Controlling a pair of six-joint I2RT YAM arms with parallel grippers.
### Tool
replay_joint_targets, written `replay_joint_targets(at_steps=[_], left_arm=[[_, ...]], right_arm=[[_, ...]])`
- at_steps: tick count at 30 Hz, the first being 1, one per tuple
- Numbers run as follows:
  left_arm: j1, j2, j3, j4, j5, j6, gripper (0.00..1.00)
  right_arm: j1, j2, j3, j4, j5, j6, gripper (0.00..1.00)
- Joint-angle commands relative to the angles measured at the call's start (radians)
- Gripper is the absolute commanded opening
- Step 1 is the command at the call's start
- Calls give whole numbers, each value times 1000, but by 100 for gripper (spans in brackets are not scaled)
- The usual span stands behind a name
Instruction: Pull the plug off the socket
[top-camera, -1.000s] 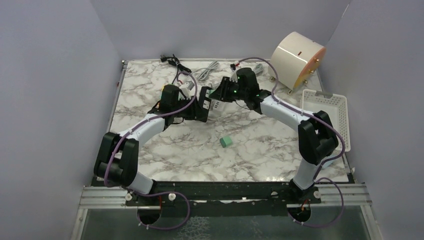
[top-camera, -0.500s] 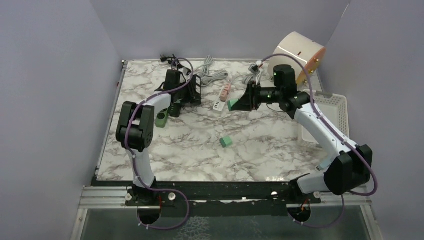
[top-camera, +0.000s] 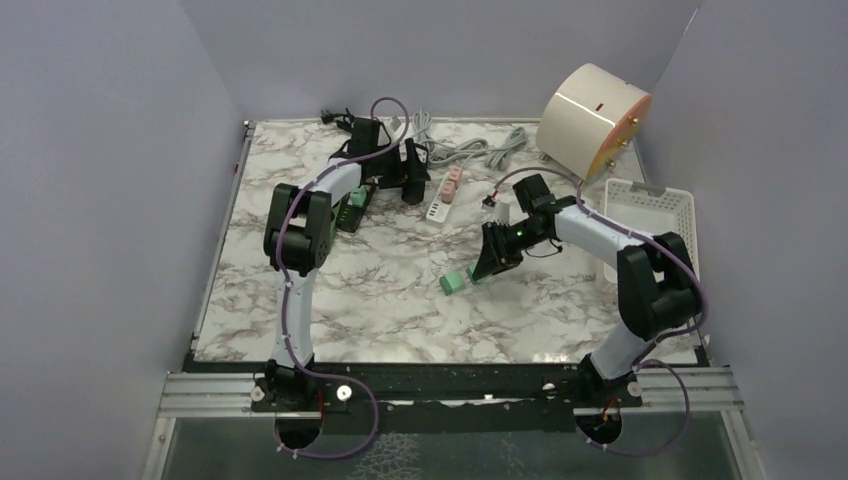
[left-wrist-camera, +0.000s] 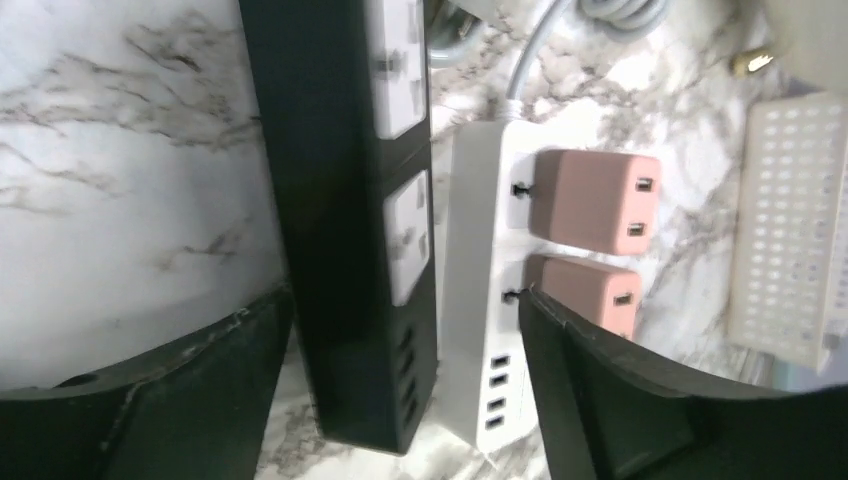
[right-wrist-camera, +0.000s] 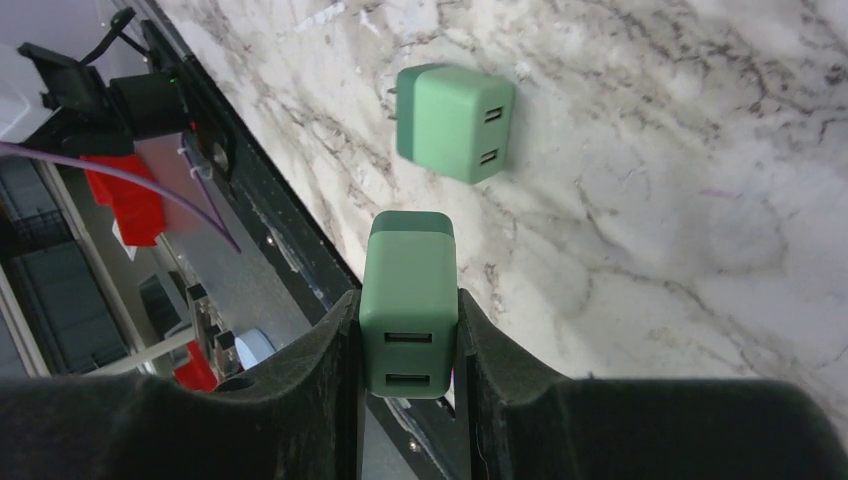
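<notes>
My right gripper is shut on a green plug with two USB ports, held just above the marble table. A second green plug lies loose on the table just beyond it, also seen in the top view as the green plug beside the right gripper. At the back, my left gripper is open, its jaws standing either side of the ends of a black socket strip and a white socket strip. Two pink plugs sit in the white strip.
A white basket stands at the right edge and a beige drum at the back right. Grey cables and a black cable lie along the back. A green block rests beside the left arm.
The left gripper has opened and moved toward the back, to the strips. The right arm has carried the green plug forward and down, close to the loose green plug.
</notes>
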Motion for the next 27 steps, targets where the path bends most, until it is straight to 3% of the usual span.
replay_joint_targets(at_steps=[1, 5, 15, 20, 24, 27], left_arm=[[-3, -116, 13, -48, 60, 52, 98], [-10, -280, -131, -55, 69, 64, 99], [-87, -587, -547, -59, 116, 118, 99], [-148, -583, -674, -24, 36, 147, 98], [-166, -565, -685, 15, 28, 167, 98], [-183, -527, -671, 37, 36, 188, 97]], right_arm=[[7, 119, 62, -26, 5, -80, 21], [16, 210, 86, -76, 14, -140, 21], [92, 305, 88, -29, -16, -135, 39], [93, 357, 178, -39, 76, -123, 53], [93, 317, 241, -51, 184, -99, 73], [93, 252, 244, -54, 300, -75, 78]])
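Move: The right gripper holds the pulled green plug; its free spot on the table lies about 2 cm back, 2 cm left and 7 cm below. The first green plug lies some 5 cm left, 1 cm back, equally low. From the left gripper, the white strip's middle is roughly 5 cm back, 6 cm right and 5 cm below; the black strip's is 3 cm ahead, 1 cm left, 5 cm below; the near pink plug is 4 cm back, 7 cm right. Lower the right gripper some 6 cm, easing back and left, to set the held green plug down beside the first; open it, then draw forward. With the left gripper, open fully off the black strip, arc up and over about 10 cm while swinging back some 21 cm, and come down over bare table short of the white strip, turned about 15 degrees clockwise. ##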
